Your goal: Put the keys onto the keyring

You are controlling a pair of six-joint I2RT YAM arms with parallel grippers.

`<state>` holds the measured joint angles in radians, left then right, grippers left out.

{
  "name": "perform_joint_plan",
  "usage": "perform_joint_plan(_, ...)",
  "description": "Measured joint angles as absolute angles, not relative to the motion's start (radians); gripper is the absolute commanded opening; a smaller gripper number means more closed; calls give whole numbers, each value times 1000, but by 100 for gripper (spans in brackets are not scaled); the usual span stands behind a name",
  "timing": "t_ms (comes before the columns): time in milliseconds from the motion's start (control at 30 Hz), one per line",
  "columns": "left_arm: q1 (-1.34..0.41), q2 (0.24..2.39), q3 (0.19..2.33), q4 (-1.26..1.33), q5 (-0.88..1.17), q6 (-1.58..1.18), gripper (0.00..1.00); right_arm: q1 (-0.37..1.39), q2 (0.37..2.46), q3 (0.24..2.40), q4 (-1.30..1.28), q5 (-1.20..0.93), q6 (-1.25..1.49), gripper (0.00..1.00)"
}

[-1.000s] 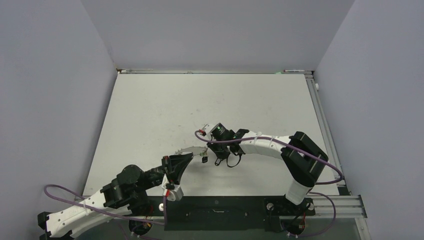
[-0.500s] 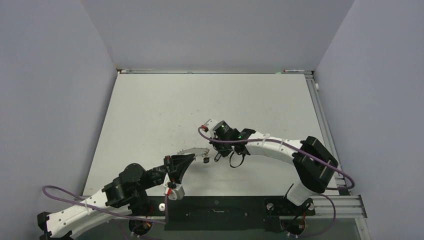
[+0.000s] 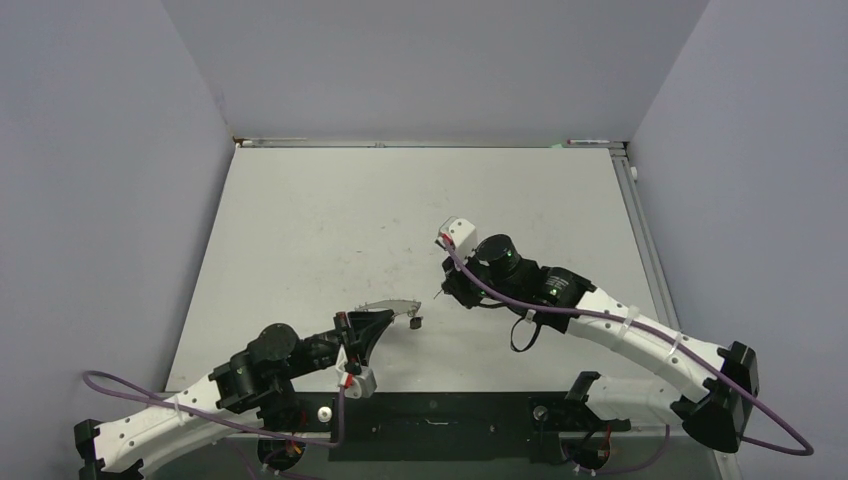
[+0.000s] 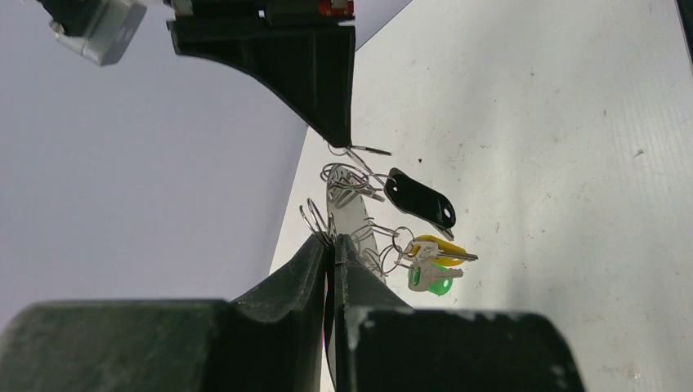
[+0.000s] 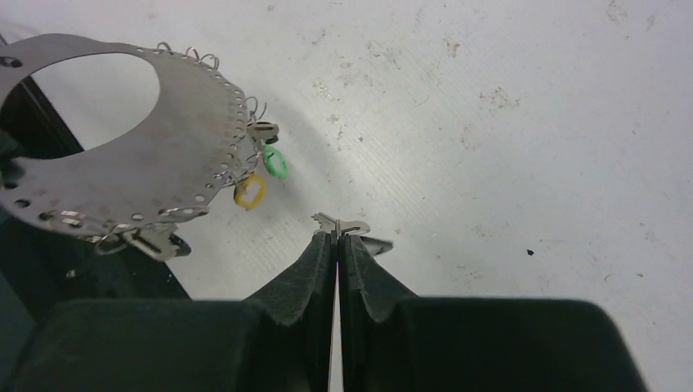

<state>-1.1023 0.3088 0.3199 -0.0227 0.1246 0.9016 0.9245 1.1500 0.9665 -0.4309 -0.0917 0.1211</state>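
Observation:
My left gripper is shut on the edge of the keyring, a flat grey hoop with small holes round its rim, and holds it above the table. In the left wrist view the keyring carries keys with a black tag, a yellow tag and a green tag. My right gripper is to the right of the hoop, apart from it, shut on a small bare metal key. The right wrist view shows the keyring at upper left with the green tag and the yellow tag.
The white table is walled by grey panels on three sides. A metal rail runs along its right edge. A black base plate lies at the near edge between the arm mounts.
My right arm has lifted its gripper up and away from the keyring, with the key still in it. My left gripper holds the hoop in nearly the same place.

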Motion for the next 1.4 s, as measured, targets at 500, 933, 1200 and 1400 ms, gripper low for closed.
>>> perform_joint_plan(500,-1100,410,377,-68,145,945,0,930,992,1015,-547,-405,140,5)
perform_joint_plan(933,-1129,480,392,-94,125,1010,0,955,1077,1079,-537,-484,234,5)
perform_joint_plan(1200,-1177,481,392,-97,44,1084,0,1013,1169,1101,-545,-467,282,5)
perform_joint_plan(1400,-1205,481,392,-117,-14,1125,0,1043,1203,1110,-548,-440,303,5)
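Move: The right hand holds a black-tagged key by its split ring, and the wire loop pinched at the left fingertips lies about 10 cm to its left, 6 cm back and 5 cm higher. The keyring plate's middle is some 11 cm left, 4 cm back and 4 cm up, and a black-tagged key already on it hangs roughly 6 cm left, 8 cm back, about level. From the left hand, the right hand's key is about 12 cm right, 6 cm ahead and 5 cm lower. Keeping its grip on the key's ring, the right hand draws back some 10 cm, first rising about 7 cm and swinging counter-clockwise, then sinking about 4 cm as it slides about 4 cm left and tips its fingers further down, bringing the key round the near side of the plate's right end towards the loop. The left hand keeps its pinch on the keyring, sinks about 2 cm, edges right and dips its fingertips some 15 degrees. ##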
